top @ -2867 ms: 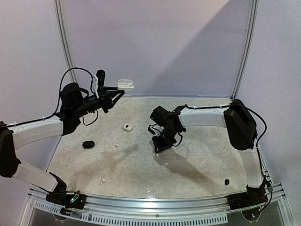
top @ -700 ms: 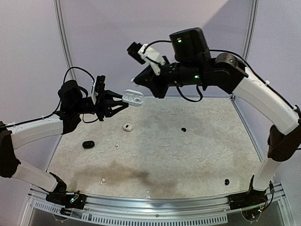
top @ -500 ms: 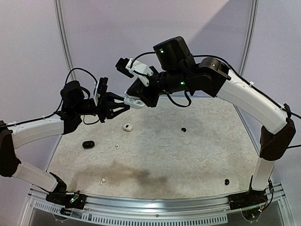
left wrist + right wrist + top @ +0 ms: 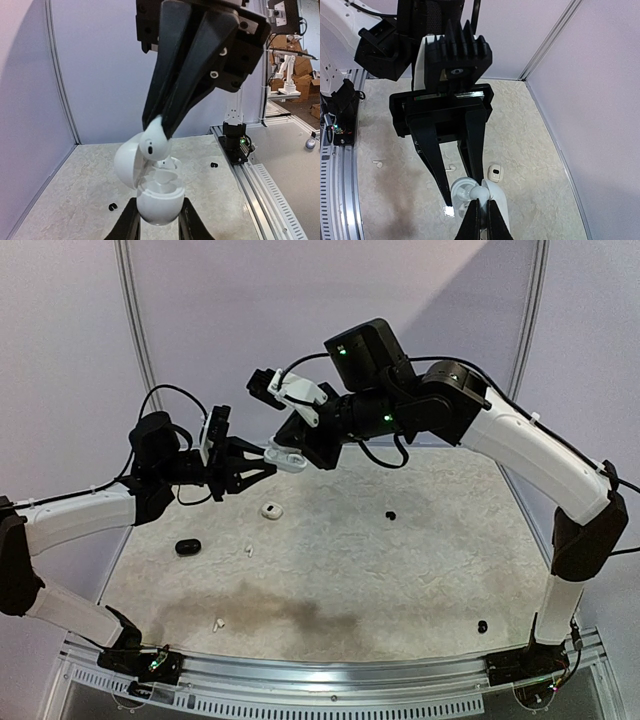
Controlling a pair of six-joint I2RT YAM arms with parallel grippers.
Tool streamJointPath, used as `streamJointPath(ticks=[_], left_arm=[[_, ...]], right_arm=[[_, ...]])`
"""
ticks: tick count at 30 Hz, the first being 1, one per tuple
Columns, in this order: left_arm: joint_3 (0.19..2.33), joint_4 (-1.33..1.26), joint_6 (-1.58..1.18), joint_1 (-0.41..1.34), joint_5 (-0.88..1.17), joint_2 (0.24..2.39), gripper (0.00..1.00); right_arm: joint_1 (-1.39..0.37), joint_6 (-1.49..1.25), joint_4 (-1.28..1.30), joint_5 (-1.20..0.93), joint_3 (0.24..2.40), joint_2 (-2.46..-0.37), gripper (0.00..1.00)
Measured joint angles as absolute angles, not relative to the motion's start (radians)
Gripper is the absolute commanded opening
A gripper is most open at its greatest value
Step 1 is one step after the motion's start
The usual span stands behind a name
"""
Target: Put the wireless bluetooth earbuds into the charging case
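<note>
My left gripper [image 4: 262,458] is shut on a white charging case [image 4: 285,455], held in the air at the back left with its lid open. In the left wrist view the case [image 4: 156,200] sits between my two fingers, its lid [image 4: 126,160] swung left. One white earbud [image 4: 169,163] rests in a socket. My right gripper [image 4: 291,445] is shut on another white earbud [image 4: 152,142], which hangs at the case's mouth. In the right wrist view that earbud [image 4: 479,191] is pinched at my fingertips, over the case [image 4: 462,192].
On the table lie a small white case [image 4: 270,509], a black case [image 4: 187,546], two loose white earbuds [image 4: 248,551] [image 4: 216,622] and two black earbuds [image 4: 390,514] [image 4: 482,625]. Walls stand behind and to both sides.
My right arm has risen from the table, swung left and come down to the held case with the white earbud. My left gripper has tilted the case towards it.
</note>
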State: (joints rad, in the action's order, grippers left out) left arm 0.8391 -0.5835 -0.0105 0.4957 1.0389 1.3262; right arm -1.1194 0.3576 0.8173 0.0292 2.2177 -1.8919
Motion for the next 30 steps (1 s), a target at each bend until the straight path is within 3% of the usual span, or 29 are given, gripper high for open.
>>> streamJointPath(ticks=[20, 25, 30], left_arm=[[0.839, -0.543, 0.01, 0.496, 1.029, 1.327, 0.0], [0.84, -0.538, 0.047, 0.496, 1.039, 1.327, 0.0], [0.843, -0.533, 0.059, 0.496, 1.033, 1.327, 0.0]], right_arm=[[-1.131, 0.432, 0.858, 0.041, 2.22, -1.934, 0.0], [-1.131, 0.444, 0.865, 0.044, 2.231, -1.942, 0.27], [-1.133, 0.436, 0.877, 0.055, 2.234, -1.952, 0.34]])
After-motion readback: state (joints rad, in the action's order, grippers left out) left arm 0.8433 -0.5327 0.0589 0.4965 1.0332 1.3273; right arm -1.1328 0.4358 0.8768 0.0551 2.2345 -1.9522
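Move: Just below the right fingers, which already pinch a white earbud, the open charging case lies about 5 cm down and 1 cm left. The left hand already holds the case, its middle some 2 cm to the right of that hand's pads and 1 cm higher. On the table some 37 cm below the right hand, a rounded white case lies about 18 cm ahead and 9 cm left, and a loose white earbud about 4 cm ahead and 13 cm left. Lowering the pinched earbud about 3.5 cm into the open charging case, the right hand drifts barely 1 cm left while its fingers tip a few degrees farther down. Near the bottom the fingers spread about a third open and let go, one of them between lid and body; the left hand keeps its grip on the case, sinking just under 1 cm. ##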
